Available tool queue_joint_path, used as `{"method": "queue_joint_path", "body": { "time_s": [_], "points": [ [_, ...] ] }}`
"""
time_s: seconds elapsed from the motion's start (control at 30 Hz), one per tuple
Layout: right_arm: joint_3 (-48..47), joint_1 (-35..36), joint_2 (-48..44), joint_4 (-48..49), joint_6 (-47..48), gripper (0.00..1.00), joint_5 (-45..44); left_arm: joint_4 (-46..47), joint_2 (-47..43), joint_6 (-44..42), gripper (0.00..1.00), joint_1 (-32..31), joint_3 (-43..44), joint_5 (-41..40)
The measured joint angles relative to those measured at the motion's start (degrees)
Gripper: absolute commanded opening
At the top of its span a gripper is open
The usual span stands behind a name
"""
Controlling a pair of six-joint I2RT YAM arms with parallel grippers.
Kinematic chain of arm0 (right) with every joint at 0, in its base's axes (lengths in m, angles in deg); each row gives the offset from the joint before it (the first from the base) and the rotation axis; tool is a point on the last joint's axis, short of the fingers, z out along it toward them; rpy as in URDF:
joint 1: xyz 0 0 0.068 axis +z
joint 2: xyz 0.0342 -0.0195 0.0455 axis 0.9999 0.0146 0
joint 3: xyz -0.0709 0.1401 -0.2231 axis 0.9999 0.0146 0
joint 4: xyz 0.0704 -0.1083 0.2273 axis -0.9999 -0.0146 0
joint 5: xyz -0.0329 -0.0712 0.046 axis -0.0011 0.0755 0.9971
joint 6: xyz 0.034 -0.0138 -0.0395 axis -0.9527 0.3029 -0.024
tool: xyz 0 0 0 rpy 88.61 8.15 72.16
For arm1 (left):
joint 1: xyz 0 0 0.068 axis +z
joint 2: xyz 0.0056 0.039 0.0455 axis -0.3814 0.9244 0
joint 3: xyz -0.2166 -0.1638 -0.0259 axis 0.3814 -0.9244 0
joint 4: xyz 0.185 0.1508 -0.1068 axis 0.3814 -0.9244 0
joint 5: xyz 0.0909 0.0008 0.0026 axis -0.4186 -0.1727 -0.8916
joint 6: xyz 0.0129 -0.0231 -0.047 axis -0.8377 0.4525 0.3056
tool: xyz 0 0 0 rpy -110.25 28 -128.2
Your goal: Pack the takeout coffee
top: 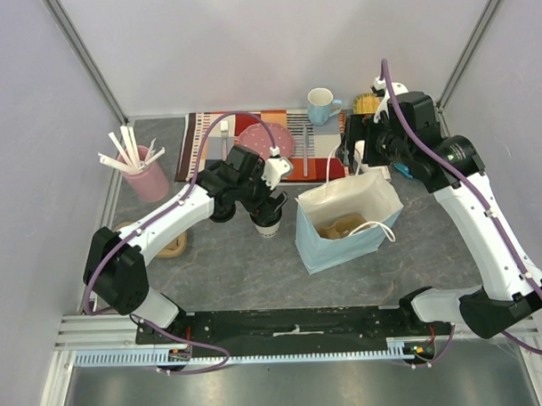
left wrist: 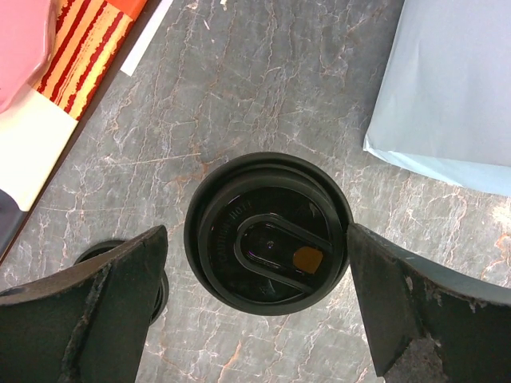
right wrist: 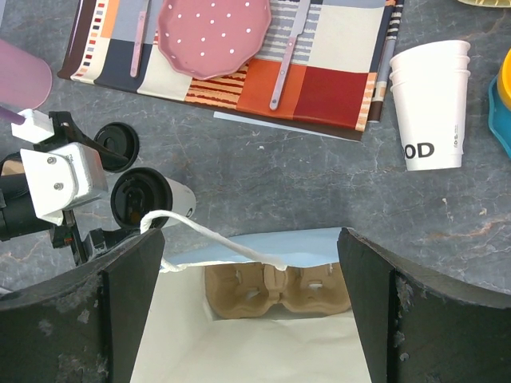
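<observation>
The takeout coffee (left wrist: pixel 267 231) is a cream paper cup with a black lid on it, standing on the grey marbled table just left of the light blue paper bag (top: pixel 347 223). My left gripper (left wrist: pixel 255 231) hangs open straight above it, one finger on each side of the lid and neither touching. From the top the cup (top: pixel 269 225) shows under that gripper (top: pixel 268 208). My right gripper (right wrist: pixel 249 235) is open above the far rim of the bag (right wrist: pixel 263 247), holding nothing. A brown cardboard cup carrier (right wrist: pixel 275 287) lies in the bottom of the bag. The lidded cup (right wrist: pixel 148 199) stands beside the bag.
A spare black lid (right wrist: pixel 116 144) lies left of the cup. A stack of lidless paper cups (right wrist: pixel 431 104) stands at the right. Behind are a striped placemat (top: pixel 206 134) with a pink plate (top: pixel 267 141) and cutlery, a blue mug (top: pixel 320 104) and a pink holder of white sticks (top: pixel 145 176).
</observation>
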Motion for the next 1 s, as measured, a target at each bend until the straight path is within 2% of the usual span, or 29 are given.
{"method": "queue_joint_path", "body": {
  "time_s": [0.63,0.83,1.0],
  "points": [
    [0.4,0.0,0.0,0.9,-0.7,0.98,1.9,-0.1,0.0,0.3,1.0,0.0,-0.9,4.1],
    [0.1,0.0,-0.5,4.6,3.0,0.98,8.1,-1.9,-1.7,0.2,1.0,0.1,2.0,4.8],
    [-6.1,0.4,2.2,7.1,8.7,0.98,17.2,-4.4,-6.9,1.1,1.0,1.8,3.3,7.6]
  ]
}}
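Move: Just beneath the empty, open left hand stands the lidded coffee cup, its middle about 7 cm lower and a centimetre to the hand's left. The spare lid lies some 12 cm left of the cup and 5 cm farther out, flat on the table; the paper bag stands roughly 20 cm to the cup's right, nearly level with it. From the right hand, which is high over the bag, the cup is about 18 cm left, 1 cm back and 27 cm below. Easing back a centimetre or so with barely a dip, the left hand hovers close about the cup's lid, then rises quickly some 6 cm away from the lid, fingers staying wide open. Late on, the empty right hand sets off up and to the left above the bag, about 5 cm each way, swinging roughly 20 degrees counter-clockwise as its fingers tip upward, still open. ##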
